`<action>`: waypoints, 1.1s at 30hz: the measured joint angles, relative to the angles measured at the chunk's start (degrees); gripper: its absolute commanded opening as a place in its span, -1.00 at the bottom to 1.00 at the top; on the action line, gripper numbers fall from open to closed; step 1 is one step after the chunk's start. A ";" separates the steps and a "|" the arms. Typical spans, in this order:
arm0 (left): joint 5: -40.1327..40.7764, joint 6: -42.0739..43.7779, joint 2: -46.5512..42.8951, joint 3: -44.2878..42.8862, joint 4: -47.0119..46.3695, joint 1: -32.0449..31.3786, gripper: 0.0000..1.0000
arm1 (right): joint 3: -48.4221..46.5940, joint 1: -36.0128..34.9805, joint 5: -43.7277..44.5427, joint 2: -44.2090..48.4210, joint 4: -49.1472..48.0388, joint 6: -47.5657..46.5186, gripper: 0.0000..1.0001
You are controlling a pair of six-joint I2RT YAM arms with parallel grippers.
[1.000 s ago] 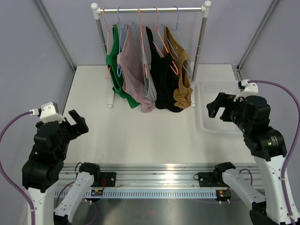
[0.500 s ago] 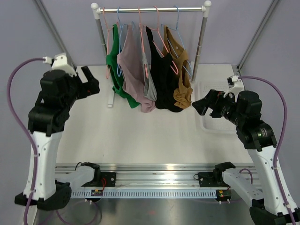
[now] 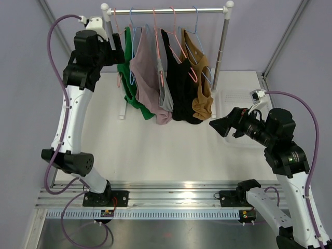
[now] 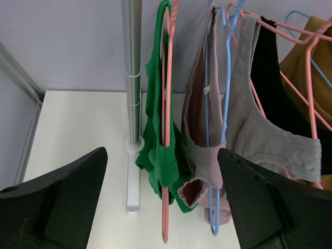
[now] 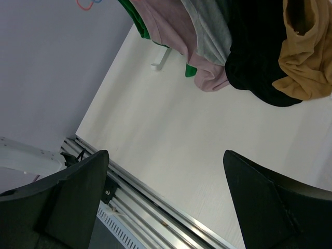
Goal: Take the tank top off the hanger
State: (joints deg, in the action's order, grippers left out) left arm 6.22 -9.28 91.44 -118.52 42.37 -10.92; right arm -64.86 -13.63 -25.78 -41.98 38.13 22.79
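Note:
Several tank tops hang on hangers from a rail (image 3: 166, 10): green (image 3: 127, 78), mauve (image 3: 148, 78), grey (image 3: 165, 98), black (image 3: 179, 88) and mustard (image 3: 202, 88). My left gripper (image 3: 114, 52) is raised at the rack's left end, open and holding nothing. In the left wrist view, the green top (image 4: 153, 135) on its pink hanger (image 4: 167, 104) and the mauve top (image 4: 199, 119) on a blue hanger (image 4: 210, 155) lie between the spread left gripper (image 4: 162, 153) fingers, further off. My right gripper (image 3: 217, 126) hovers open, just right of the mustard top's hem.
The rack's left post (image 4: 132, 72) stands on a white foot (image 4: 133, 187) beside the green top. A pale shallow tray (image 3: 233, 104) lies on the table at the right, partly under my right arm. The right wrist view shows bare table and the metal front rail (image 5: 155, 207).
My left arm has swung up from low at the near left to the rack's left end. The right gripper has edged left towards the mustard top.

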 measured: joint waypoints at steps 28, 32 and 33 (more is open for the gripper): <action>-0.02 4.00 20.11 -16.02 1.07 1.44 -1.00 | 0.00 0.00 -1.38 0.13 2.14 0.00 0.94; -0.07 2.99 18.58 -16.02 1.51 1.44 -1.00 | 0.00 0.00 -1.38 -0.48 2.14 0.00 0.95; -0.15 2.75 17.90 -16.02 1.66 1.44 -1.00 | 0.00 0.00 -1.38 -0.57 2.14 0.00 0.95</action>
State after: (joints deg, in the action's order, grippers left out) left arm 6.07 -6.52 109.34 -134.54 44.03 -9.47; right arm -64.86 -13.63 -27.16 -42.54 40.27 22.79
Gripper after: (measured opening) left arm 0.027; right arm 0.974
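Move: The pink hanger with the green tank top is the leftmost one on the rail, some 10 cm ahead of the open left hand, straight in line with it and about 7 cm lower. The tank top's middle hangs roughly 8 cm ahead, 3 cm right and 18 cm down. The blue hanger is about 10 cm ahead and 6 cm right, the rack post 14 cm ahead and 4 cm left. From the right hand the pink hanger lies around 32 cm ahead and 38 cm left, slightly higher. The left fingers shut from nearly wide open and pinch the pink wire just below its twisted neck, the hand having reached forward about 9 cm while sinking some 6 cm between the rack post and the blue hanger. With the wire held, the hand then eases up about 3 cm and back a little over 1 cm. ##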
